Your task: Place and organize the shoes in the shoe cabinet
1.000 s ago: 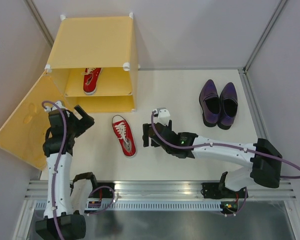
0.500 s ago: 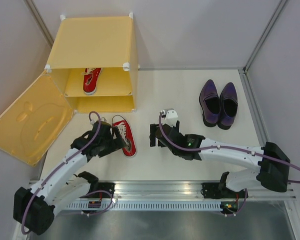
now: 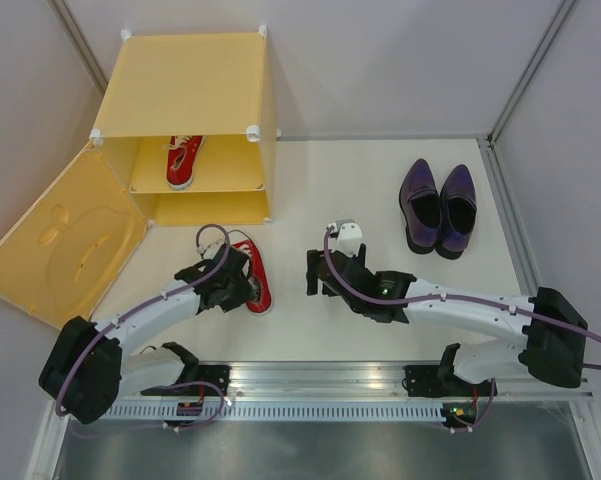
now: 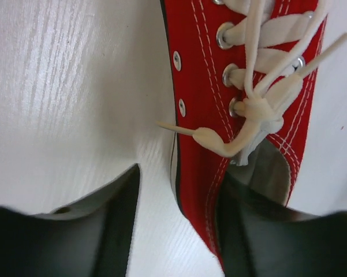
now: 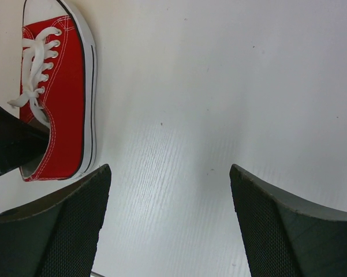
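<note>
One red sneaker [image 3: 256, 262] [image 4: 202, 115] lies on the table in front of the shoe cabinet [image 3: 185, 85]. My left gripper [image 3: 242, 286] [image 4: 179, 173] straddles its side wall. One finger [image 4: 260, 225] is inside the shoe opening against the wall. The other finger [image 4: 98, 225] is outside, with a strip of table showing between it and the sole. The other red sneaker [image 3: 183, 160] stands on the cabinet's inner shelf. The purple shoes [image 3: 438, 208] sit side by side at the right. My right gripper [image 3: 312, 272] [image 5: 170, 170] is open and empty over bare table, to the right of the red sneaker [image 5: 63, 115].
The cabinet door [image 3: 65, 240] hangs wide open to the left, reaching almost to the table's near-left corner. Grey walls close in the back and both sides. A metal rail [image 3: 320, 380] runs along the near edge.
My left arm has swung from beside the cabinet door over to the red sneaker, and its jaws have narrowed around the shoe's wall. The right gripper has drifted slightly right.
</note>
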Robot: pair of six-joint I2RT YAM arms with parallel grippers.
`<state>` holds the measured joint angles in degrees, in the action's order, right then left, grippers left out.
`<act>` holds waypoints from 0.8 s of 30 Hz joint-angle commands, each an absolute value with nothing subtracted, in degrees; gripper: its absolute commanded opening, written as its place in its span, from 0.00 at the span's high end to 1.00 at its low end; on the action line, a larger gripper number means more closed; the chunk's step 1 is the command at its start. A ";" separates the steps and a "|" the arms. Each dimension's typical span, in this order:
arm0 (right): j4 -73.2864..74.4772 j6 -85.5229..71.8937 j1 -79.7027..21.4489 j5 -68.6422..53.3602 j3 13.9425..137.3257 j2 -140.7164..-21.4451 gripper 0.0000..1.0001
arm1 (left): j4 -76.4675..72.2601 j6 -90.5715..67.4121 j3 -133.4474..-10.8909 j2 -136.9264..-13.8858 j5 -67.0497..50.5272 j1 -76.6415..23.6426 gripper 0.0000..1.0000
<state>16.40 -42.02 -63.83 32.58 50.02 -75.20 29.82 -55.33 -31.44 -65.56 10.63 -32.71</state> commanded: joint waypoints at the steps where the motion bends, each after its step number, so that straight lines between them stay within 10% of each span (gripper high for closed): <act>1: 16.78 -42.89 -63.54 34.98 49.40 -73.04 0.13 | 26.63 -57.57 -31.55 -65.66 12.39 -33.05 0.59; 6: 17.58 -43.07 -63.37 35.77 48.78 -71.55 0.13 | 29.44 -56.08 -32.16 -58.91 14.93 -33.05 0.97; 24: 23.03 -42.54 -63.37 41.66 47.82 -63.46 0.14 | 44.91 -29.55 -60.44 -55.89 20.13 -24.53 0.98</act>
<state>21.80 -42.19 -63.51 38.89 48.47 -65.54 45.82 -38.46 -53.47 -55.75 18.44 -26.94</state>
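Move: Straddling the left side of the red shoe's ankle opening, the left hand's open fingers have the shoe's middle about 4 cm ahead, level with them in height and side. The cabinet's open front stands some 16 cm ahead and 8 cm to the left. The other red shoe lies on its upper shelf, roughly 22 cm ahead, 12 cm left and 10 cm higher. From the right hand, the shoe is about 14 cm left, 2 cm ahead and 11 cm below. Closing quickly on the left wall of the shoe's collar, the left fingers pinch it between them. Then the hand lifts it about 15 cm, first drifting left and later also forward, some 5 cm, towards the cabinet, as the fingertips tilt up about 20 degrees. The open right hand clears away to the right and up, about 4 cm each way. ##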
